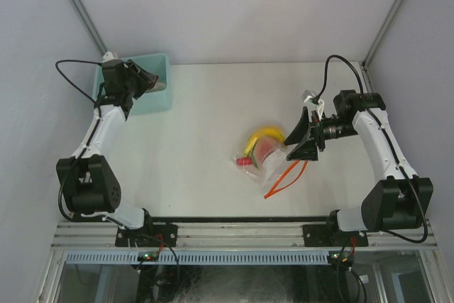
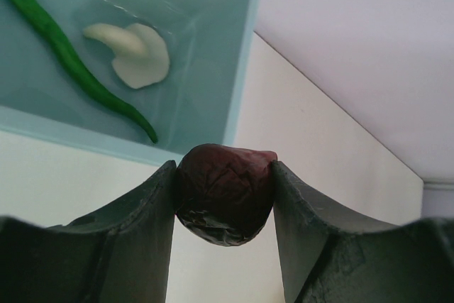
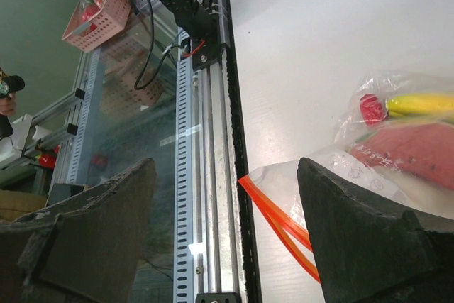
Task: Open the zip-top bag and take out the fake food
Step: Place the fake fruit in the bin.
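Note:
The zip-top bag [image 1: 268, 160] lies mid-table, clear and crinkly, with its red-orange zip strip [image 1: 282, 177] trailing toward the near edge. Fake food shows inside it: a yellow banana [image 1: 264, 134] and red pieces [image 1: 264, 151]. My right gripper [image 1: 292, 145] stands open just right of the bag. In the right wrist view the zip strip [image 3: 284, 225], banana [image 3: 418, 103] and a red piece [image 3: 415, 152] lie by the right finger of that gripper [image 3: 227, 168]. My left gripper [image 2: 223, 167] is shut on a dark red rounded piece [image 2: 225, 200], up at the teal bin [image 1: 157, 97].
Inside the teal bin [image 2: 237, 83] lie a long green piece [image 2: 67, 58] and a whitish piece [image 2: 138, 54]. The table's near edge with its metal rail [image 3: 209, 140] runs on the near side of the bag. Enclosure walls stand on three sides.

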Controlling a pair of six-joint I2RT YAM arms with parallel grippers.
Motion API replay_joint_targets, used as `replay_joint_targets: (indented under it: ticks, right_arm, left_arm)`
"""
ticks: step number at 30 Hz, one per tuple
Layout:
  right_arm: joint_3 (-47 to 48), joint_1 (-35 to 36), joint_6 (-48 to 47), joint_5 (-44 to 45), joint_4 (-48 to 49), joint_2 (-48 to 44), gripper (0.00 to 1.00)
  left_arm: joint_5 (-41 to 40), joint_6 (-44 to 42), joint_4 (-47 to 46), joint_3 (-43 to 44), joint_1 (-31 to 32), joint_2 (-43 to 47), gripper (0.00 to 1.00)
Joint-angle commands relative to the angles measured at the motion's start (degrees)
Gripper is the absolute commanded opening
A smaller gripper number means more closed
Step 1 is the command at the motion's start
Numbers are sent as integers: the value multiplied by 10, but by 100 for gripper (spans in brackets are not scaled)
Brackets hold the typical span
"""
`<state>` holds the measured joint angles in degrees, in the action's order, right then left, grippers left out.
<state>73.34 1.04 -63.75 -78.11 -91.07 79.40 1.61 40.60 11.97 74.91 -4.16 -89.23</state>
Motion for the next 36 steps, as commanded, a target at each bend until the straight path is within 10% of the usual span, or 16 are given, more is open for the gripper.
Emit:
replay_joint_targets:
  ticks: [1, 13, 21, 36]
  right_arm:
    - [4, -10, -12, -10, 5, -1, 80]
    - [4, -23, -5, -3, 11, -2, 80]
    - [4, -27, -1, 7, 15, -5, 81]
    - [4, -31, -5, 20, 18, -16, 81]
  left_arm:
    - [-61, 6, 75, 96, -9, -41, 1]
    - [-114, 13, 205, 274, -18, -175, 12]
    - [-167, 20, 277, 353, -19, -228, 100]
    - [-98, -50, 143, 226, -23, -97, 100]
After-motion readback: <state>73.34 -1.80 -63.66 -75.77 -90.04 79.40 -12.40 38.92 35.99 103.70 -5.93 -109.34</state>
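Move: The left hand holds the dark red fruit near the teal bin's near right corner; the bin's middle lies about 10 cm ahead, 10 cm left and 17 cm below. Inside it, the white mushroom lies some 11 cm ahead and 5 cm left of the hand, the green pepper about 9 cm ahead and 11 cm left, both about 21 cm down. From the right hand the bin is roughly 38 cm ahead and 54 cm left. The left hand carries the fruit 7 cm forward-left over the bin, dips, tips down and opens, releasing it. ##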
